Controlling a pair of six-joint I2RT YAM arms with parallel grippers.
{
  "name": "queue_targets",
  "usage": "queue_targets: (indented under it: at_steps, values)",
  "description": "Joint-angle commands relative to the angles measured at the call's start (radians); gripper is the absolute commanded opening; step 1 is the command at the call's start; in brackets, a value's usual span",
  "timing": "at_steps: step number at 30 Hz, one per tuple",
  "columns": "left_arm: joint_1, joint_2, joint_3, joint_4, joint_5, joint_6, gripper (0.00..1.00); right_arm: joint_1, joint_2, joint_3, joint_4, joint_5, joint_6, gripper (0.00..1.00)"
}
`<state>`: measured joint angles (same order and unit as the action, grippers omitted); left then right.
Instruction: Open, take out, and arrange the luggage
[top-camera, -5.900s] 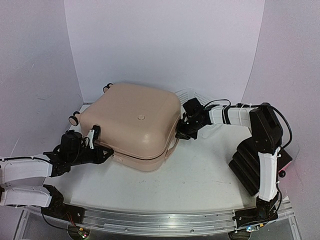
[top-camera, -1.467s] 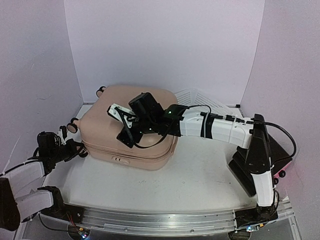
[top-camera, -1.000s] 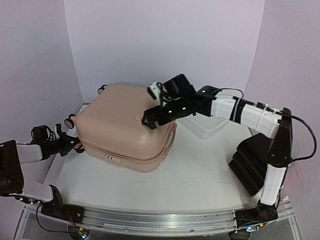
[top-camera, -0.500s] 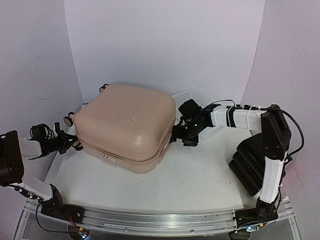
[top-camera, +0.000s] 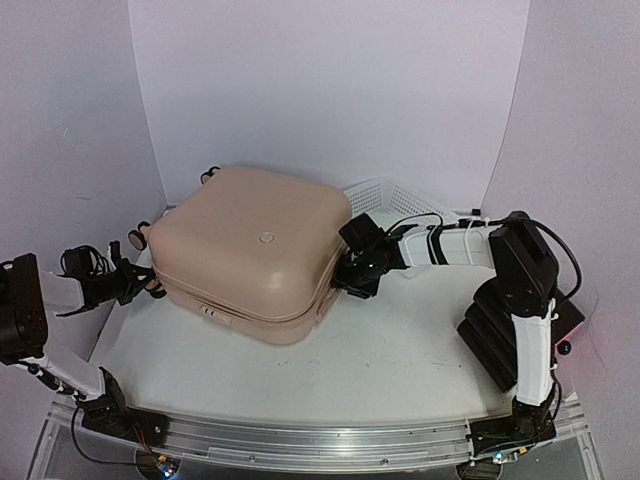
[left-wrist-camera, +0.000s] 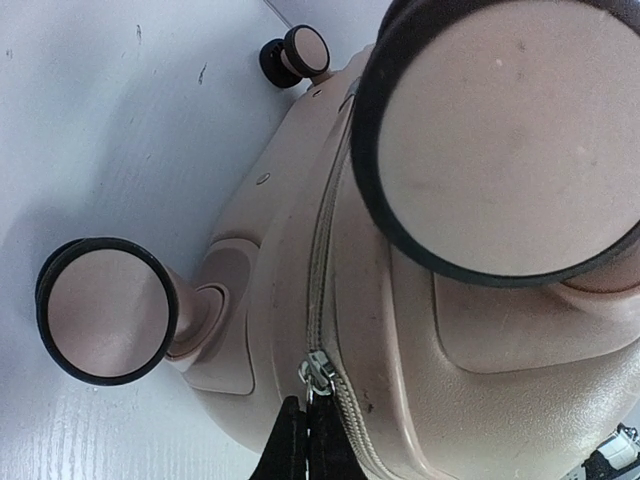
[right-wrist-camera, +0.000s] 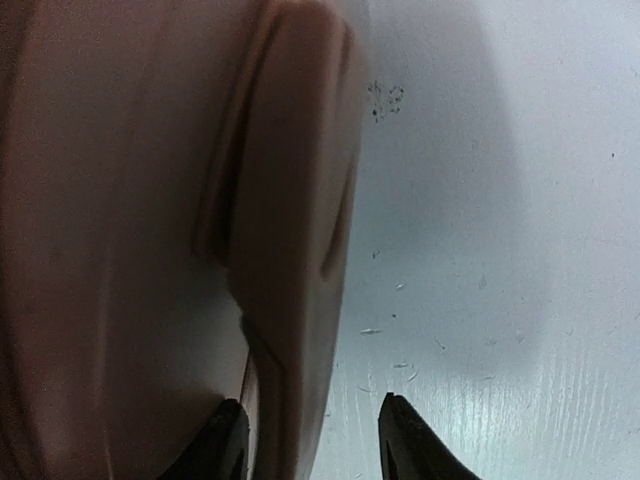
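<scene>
The luggage, a large pale pink hard-shell case, lies flat and closed on the white table, wheels toward the left. My left gripper is at that wheel end, shut on the metal zipper pull on the zip line between two wheels. In the left wrist view its black fingertips press together just under the slider. My right gripper is at the case's right side. Its jaws stand apart around the pink side handle, with a gap between the right finger and the handle.
A white mesh basket stands behind the right arm near the back wall. Pink-and-black wheels crowd the left gripper. Lavender walls close in on both sides and behind. Bare table lies in front of the case.
My right arm came off the lid, swung down to the case's right side, and its jaws narrowed around the handle. The left gripper stayed shut at the wheel end.
</scene>
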<state>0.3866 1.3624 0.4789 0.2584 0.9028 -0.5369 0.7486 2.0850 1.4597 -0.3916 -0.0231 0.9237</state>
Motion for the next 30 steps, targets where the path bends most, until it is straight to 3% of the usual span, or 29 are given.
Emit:
queue_targets:
  at_steps: [1,4,6,8,13,18,24,30]
  values:
    - [0.014,0.036,0.05,0.095,-0.11,0.024,0.0,0.003,0.047,0.028,0.022,0.165,-0.007,0.34]
    - [0.013,0.047,0.051,0.114,-0.11,0.045,0.0,-0.02,0.051,0.021,0.018,0.148,-0.044,0.11]
    - [0.013,0.037,0.045,0.115,-0.121,0.069,0.0,-0.034,0.052,0.022,-0.002,0.127,-0.1,0.0]
    - [0.013,0.028,0.036,0.113,-0.127,0.074,0.0,-0.048,0.052,0.039,-0.063,0.11,-0.203,0.0]
    - [0.014,0.033,0.004,0.11,-0.147,0.031,0.0,-0.13,0.109,0.111,-0.226,-0.155,-0.541,0.0]
    - [0.013,0.047,-0.038,0.095,-0.127,-0.043,0.0,-0.226,0.129,0.15,-0.377,-0.282,-0.797,0.0]
    - [0.014,0.017,-0.031,0.073,-0.183,-0.037,0.0,-0.247,0.15,0.222,-0.453,-0.309,-0.881,0.0]
    - [0.014,0.104,0.098,0.052,-0.171,0.067,0.0,-0.251,0.211,0.276,-0.481,-0.335,-0.948,0.0]
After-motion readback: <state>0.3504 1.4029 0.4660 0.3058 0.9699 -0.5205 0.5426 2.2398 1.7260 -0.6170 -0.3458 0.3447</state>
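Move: Between the right hand's half-open fingers stands the suitcase handle, its middle some 2 cm ahead and 1 cm left at finger height. The suitcase's middle is roughly 19 cm left and 8 cm ahead, 5 cm higher; the white basket some 16 cm ahead and 12 cm right. The left hand already pinches the zipper pull, about 1 cm beyond its tips, with the upper wheel about 4 cm ahead, 4 cm left and 6 cm above. Closing on the suitcase handle first, the right fingers pinch it; the hand then drags it level about 5 cm forward and 3 cm to the right, turning some 25 degrees counter-clockwise. Meanwhile the left hand keeps its shut fingers on the zipper pull, edges forward a touch, then goes about 2 cm right and slightly back. ##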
